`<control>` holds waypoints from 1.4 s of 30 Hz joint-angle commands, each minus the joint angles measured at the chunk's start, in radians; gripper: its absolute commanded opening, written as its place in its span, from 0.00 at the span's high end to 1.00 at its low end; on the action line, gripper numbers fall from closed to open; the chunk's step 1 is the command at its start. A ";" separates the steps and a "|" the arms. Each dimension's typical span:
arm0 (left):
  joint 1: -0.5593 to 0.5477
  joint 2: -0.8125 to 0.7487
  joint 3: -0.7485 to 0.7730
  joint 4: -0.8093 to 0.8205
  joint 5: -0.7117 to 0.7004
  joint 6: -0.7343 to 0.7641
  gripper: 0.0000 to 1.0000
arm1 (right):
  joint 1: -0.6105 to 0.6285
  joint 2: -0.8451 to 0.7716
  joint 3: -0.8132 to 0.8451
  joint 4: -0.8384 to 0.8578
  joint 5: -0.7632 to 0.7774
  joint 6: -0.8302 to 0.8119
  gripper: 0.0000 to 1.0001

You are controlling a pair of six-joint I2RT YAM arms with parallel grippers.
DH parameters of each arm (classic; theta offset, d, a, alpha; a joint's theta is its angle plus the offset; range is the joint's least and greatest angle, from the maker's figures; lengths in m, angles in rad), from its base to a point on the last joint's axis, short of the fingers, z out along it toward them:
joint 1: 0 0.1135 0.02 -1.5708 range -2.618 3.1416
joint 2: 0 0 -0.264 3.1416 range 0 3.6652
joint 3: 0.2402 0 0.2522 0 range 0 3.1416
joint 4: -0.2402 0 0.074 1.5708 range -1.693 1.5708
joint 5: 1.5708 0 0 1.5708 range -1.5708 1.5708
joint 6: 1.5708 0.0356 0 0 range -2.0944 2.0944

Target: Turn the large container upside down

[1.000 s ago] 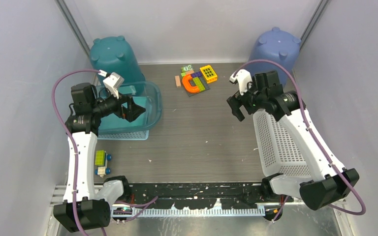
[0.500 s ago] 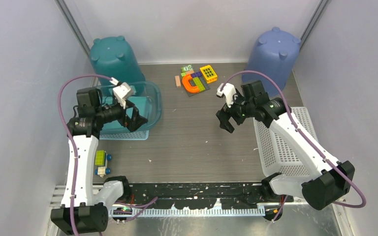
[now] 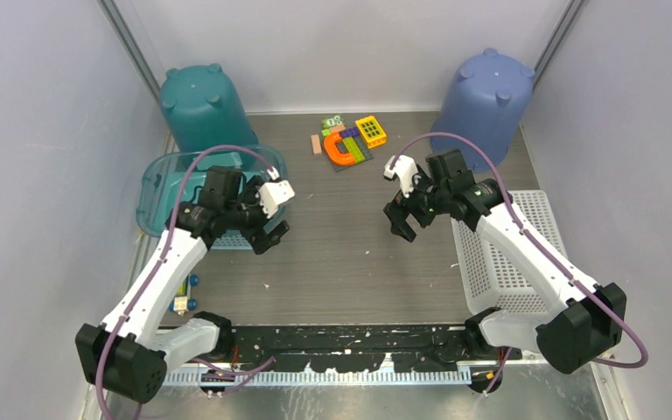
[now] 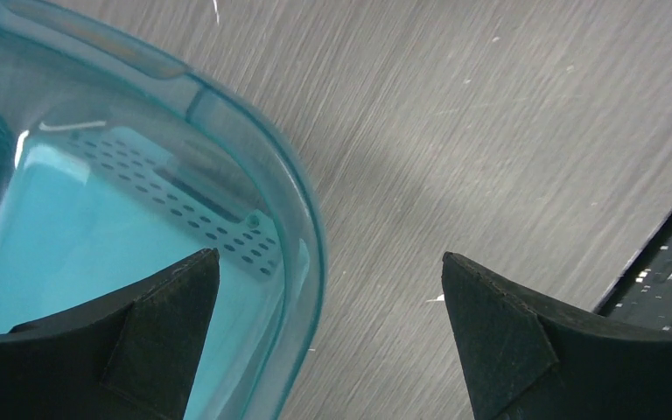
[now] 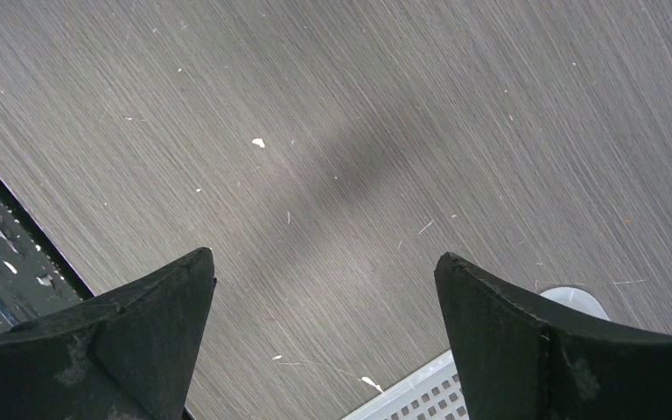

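Observation:
The large container (image 3: 159,188) is a see-through teal tub standing upright at the left, on top of a light blue perforated basket (image 3: 232,241). My left gripper (image 3: 271,229) hangs open at the tub's near right corner. In the left wrist view the tub's rim (image 4: 302,201) runs between the spread fingers of the left gripper (image 4: 328,255): one finger is over the inside, the other over the table. My right gripper (image 3: 402,219) is open above bare table, holding nothing, as the right wrist view of the right gripper (image 5: 324,254) confirms.
A white perforated basket (image 3: 499,254) lies at the right, just beside the right gripper. An upturned teal bucket (image 3: 201,105) and an upturned blue bucket (image 3: 486,96) stand at the back. Toy blocks (image 3: 350,140) lie at the back middle, a toy car (image 3: 182,293) at the near left.
The left arm has swung right and down from over the tub to its near right corner. The right gripper has moved left. Both stayed open.

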State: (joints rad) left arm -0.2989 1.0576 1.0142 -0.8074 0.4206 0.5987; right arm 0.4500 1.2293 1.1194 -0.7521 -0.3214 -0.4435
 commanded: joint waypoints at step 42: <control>-0.124 0.044 0.011 0.050 -0.261 0.028 0.98 | -0.023 -0.018 -0.020 0.051 -0.042 -0.011 0.00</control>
State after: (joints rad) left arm -0.4034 1.1454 0.9764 -0.7635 0.1989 0.6292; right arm 0.4297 1.2293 1.0992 -0.7330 -0.3435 -0.4461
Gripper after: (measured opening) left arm 0.253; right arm 0.996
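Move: My left hand is open above the large teal container's near right rim, which lies about 5 cm below, 2 ahead and 1 left. The container's middle is some 9 cm ahead, 12 left and 11 below; the light-blue box under it is roughly 6 ahead, 13 left and 17 below. The upturned green bucket stands about 22 ahead, 13 left and 8 below. From my right hand this rim is about 28 cm left, straight ahead 0, 5 below. I sink my left hand about 4.5 cm and slightly forward so its open fingers straddle the container's near right rim, one inside and one out, then close them until they pinch the wall. Rolling roughly 10 degrees overall, left side rising, I start to ease the gripped rim back and up by a centimetre or so. ##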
